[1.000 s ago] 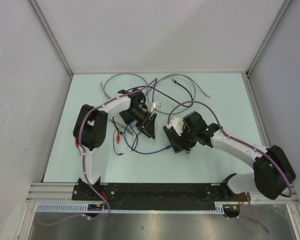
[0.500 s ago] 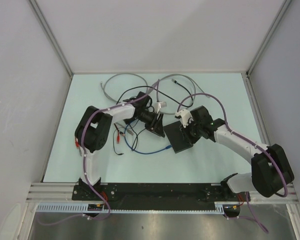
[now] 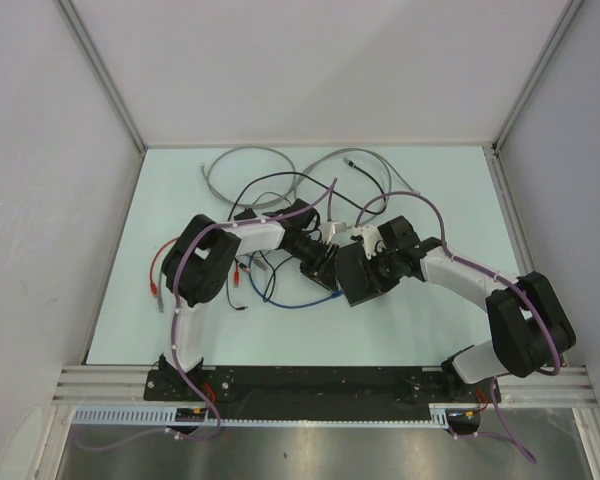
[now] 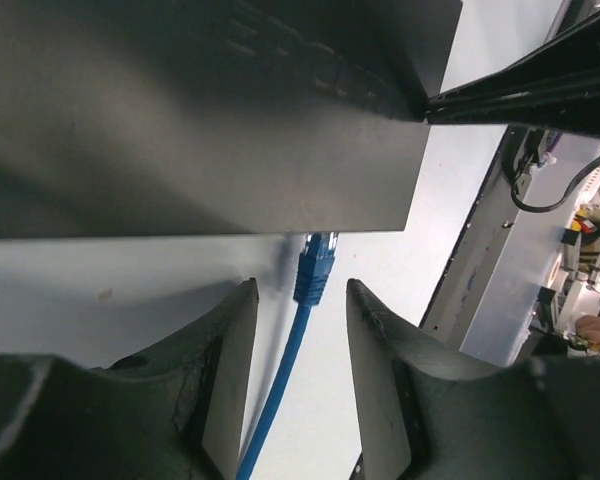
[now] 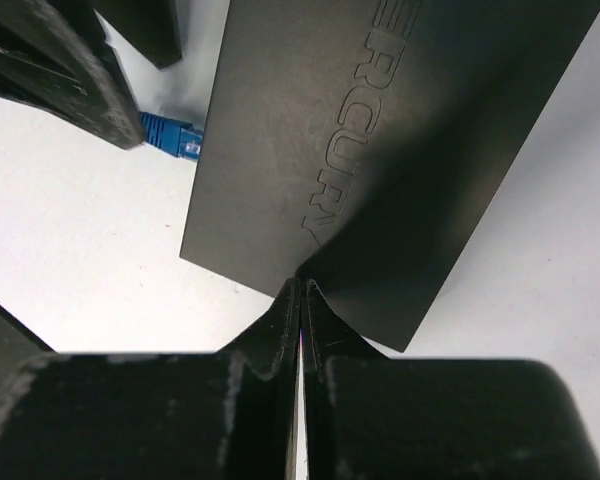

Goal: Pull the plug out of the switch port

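The flat black switch box (image 3: 356, 287) lies mid-table, with a blue plug (image 4: 314, 266) seated in a port on its narrow edge. The blue cable (image 3: 296, 303) trails left from it. My left gripper (image 4: 300, 291) is open, its fingertips (image 4: 242, 300) either side of the cable just short of the plug, not touching it. My right gripper (image 5: 300, 286) is shut and empty, its tips resting on the top of the box (image 5: 380, 150) near its edge. The plug (image 5: 174, 136) also shows in the right wrist view, next to a left finger (image 5: 70, 70).
Grey cables (image 3: 242, 154) and a thin black cord (image 3: 280, 182) loop across the back of the table. Red-tipped leads (image 3: 160, 272) lie at the left. Both arms meet at the box: the left gripper (image 3: 322, 264) on its left, the right gripper (image 3: 373, 270) over it.
My left gripper has swung right and come up to the box's plug edge. My right gripper has shifted on the box, and the box has moved slightly back and left.
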You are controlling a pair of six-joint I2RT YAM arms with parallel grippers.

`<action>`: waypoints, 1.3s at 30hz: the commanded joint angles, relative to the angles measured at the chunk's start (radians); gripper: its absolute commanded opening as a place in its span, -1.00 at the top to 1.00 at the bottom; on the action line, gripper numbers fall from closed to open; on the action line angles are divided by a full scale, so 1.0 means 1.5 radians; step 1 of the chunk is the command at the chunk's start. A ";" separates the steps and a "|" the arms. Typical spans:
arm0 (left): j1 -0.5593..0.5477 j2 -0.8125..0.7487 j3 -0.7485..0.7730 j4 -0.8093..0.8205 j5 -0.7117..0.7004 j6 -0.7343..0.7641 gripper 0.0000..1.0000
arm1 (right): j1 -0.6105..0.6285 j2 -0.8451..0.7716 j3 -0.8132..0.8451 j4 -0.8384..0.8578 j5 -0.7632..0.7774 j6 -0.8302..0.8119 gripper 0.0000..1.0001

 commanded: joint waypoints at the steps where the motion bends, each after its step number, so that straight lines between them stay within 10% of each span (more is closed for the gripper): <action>1: -0.017 0.031 0.045 0.002 -0.002 -0.002 0.10 | 0.006 0.015 -0.001 0.017 0.009 0.003 1.00; 27: -0.064 0.106 0.119 -0.100 -0.092 0.049 1.00 | 0.024 0.035 0.000 0.019 0.016 -0.004 1.00; 39: -0.098 0.087 0.090 -0.124 -0.151 0.074 1.00 | 0.024 0.036 -0.001 0.019 0.017 -0.008 1.00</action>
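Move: The left hand's open fingers have the blue plug about 2 cm to their right, some 1 cm back and 1 cm lower. The black switch that it sits in has its middle about 7 cm to this hand's right, 5 cm farther out and 1 cm down. From the right hand's shut fingertips, near the switch's close end, the switch's middle lies roughly 6 cm ahead, 2 cm left and 1 cm below. The plug lies about 6 cm left, 1 cm ahead and 2 cm below them. The left fingers pinch the blue plug right against the switch's side, after slipping about 2 cm to the right and 1 cm down over it. They close as they arrive and then stay with a slight roll, not yet pulling. The right hand keeps its shut tips on the switch's top, creeping some 1.5 cm to the left across it. ##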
